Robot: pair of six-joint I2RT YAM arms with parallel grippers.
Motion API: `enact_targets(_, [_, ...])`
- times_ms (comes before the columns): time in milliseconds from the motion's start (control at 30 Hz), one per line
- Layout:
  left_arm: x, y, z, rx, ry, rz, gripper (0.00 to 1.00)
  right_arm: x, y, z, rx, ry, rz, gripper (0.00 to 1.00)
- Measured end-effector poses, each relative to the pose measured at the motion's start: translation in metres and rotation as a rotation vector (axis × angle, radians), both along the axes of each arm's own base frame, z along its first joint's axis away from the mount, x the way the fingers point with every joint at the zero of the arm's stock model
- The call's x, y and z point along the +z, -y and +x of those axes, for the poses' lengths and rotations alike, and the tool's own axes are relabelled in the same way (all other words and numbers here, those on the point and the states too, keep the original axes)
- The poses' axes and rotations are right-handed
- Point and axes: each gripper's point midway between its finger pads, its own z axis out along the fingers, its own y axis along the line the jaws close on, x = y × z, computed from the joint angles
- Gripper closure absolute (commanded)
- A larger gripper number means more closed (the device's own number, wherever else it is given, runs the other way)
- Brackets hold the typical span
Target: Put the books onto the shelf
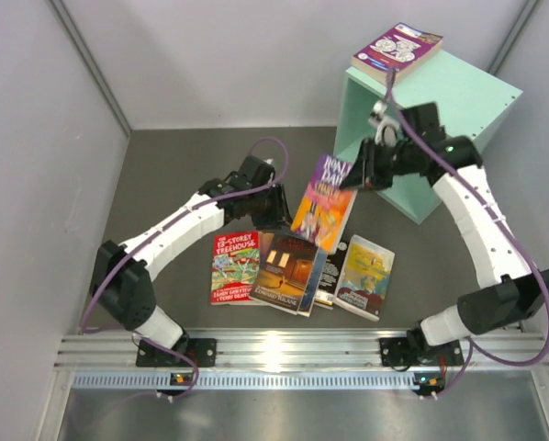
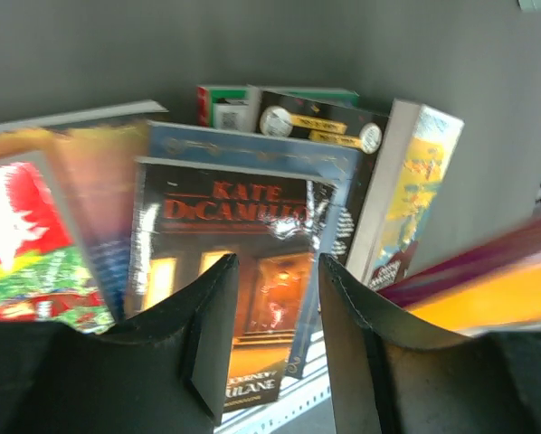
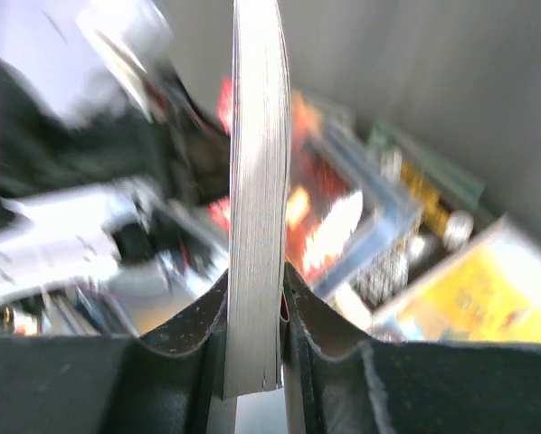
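My right gripper (image 1: 362,173) is shut on the top edge of a purple and yellow book (image 1: 325,204), which it holds tilted above the table, left of the mint-green shelf (image 1: 440,138). The right wrist view shows its page edge (image 3: 255,181) clamped between the right gripper (image 3: 254,298) jaws. Another purple book (image 1: 397,49) lies on top of the shelf. Red cartoon (image 1: 235,266), dark orange (image 1: 288,271), black (image 1: 332,276) and yellow (image 1: 366,276) books lie flat in a row. My left gripper (image 1: 273,207) hovers open over them; the left gripper (image 2: 278,271) holds nothing above the orange book (image 2: 225,235).
A green book (image 2: 221,104) peeks out behind the row in the left wrist view. Grey walls close in on the left, back and right. A metal rail (image 1: 284,349) with both arm bases runs along the near edge.
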Motion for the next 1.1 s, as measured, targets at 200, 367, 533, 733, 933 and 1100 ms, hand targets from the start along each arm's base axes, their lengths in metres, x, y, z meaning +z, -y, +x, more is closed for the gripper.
enact_targets(200, [-0.005,-0.020,0.004,0.014,-0.026,0.041,0.54,0.112,0.023,0.084,-0.136,0.238,0.167,1.00])
enact_targets(367, [-0.012,-0.023,-0.006,-0.010,-0.056,0.053,0.55,0.183,0.050,0.157,-0.236,0.390,0.401,1.00])
enact_targets(533, [-0.025,-0.028,-0.020,-0.028,-0.106,0.063,0.55,0.233,0.104,0.249,-0.324,0.535,0.663,1.00])
enact_targets(733, [-0.024,-0.037,-0.034,-0.030,-0.118,0.067,0.55,0.187,0.195,0.319,-0.531,0.478,0.780,1.00])
enact_targets(933, [-0.019,-0.042,-0.041,-0.033,-0.114,0.066,0.55,0.156,0.227,0.340,-0.589,0.437,0.810,1.00])
enact_targets(1100, [-0.022,-0.042,-0.041,-0.034,-0.121,0.071,0.56,0.150,0.212,0.336,-0.523,0.390,0.822,1.00])
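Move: The right hand, holding the Charlie book, aims for the purple book on the shelf top, about 33 cm ahead, 12 cm to its right and 8 cm higher; the shelf's middle is some 24 cm ahead, 20 cm right and 11 cm below it. The open, empty left hand has the Kate DiCamillo book about 8 cm back, 1 cm right and 13 cm down, with the Treehouse book 12 cm left of it. Still pinching the Charlie book by its edge, the right hand swings it fast up and forward to the shelf top, about 34 cm out and 21 cm to the right, rising over 20 cm, then sinking some 8 cm over the purple book; the wrist rolls left side up, roughly 60 degrees of turn overall. The left hand eases back, left and slightly down towards the Kate DiCamillo book, touching nothing. ##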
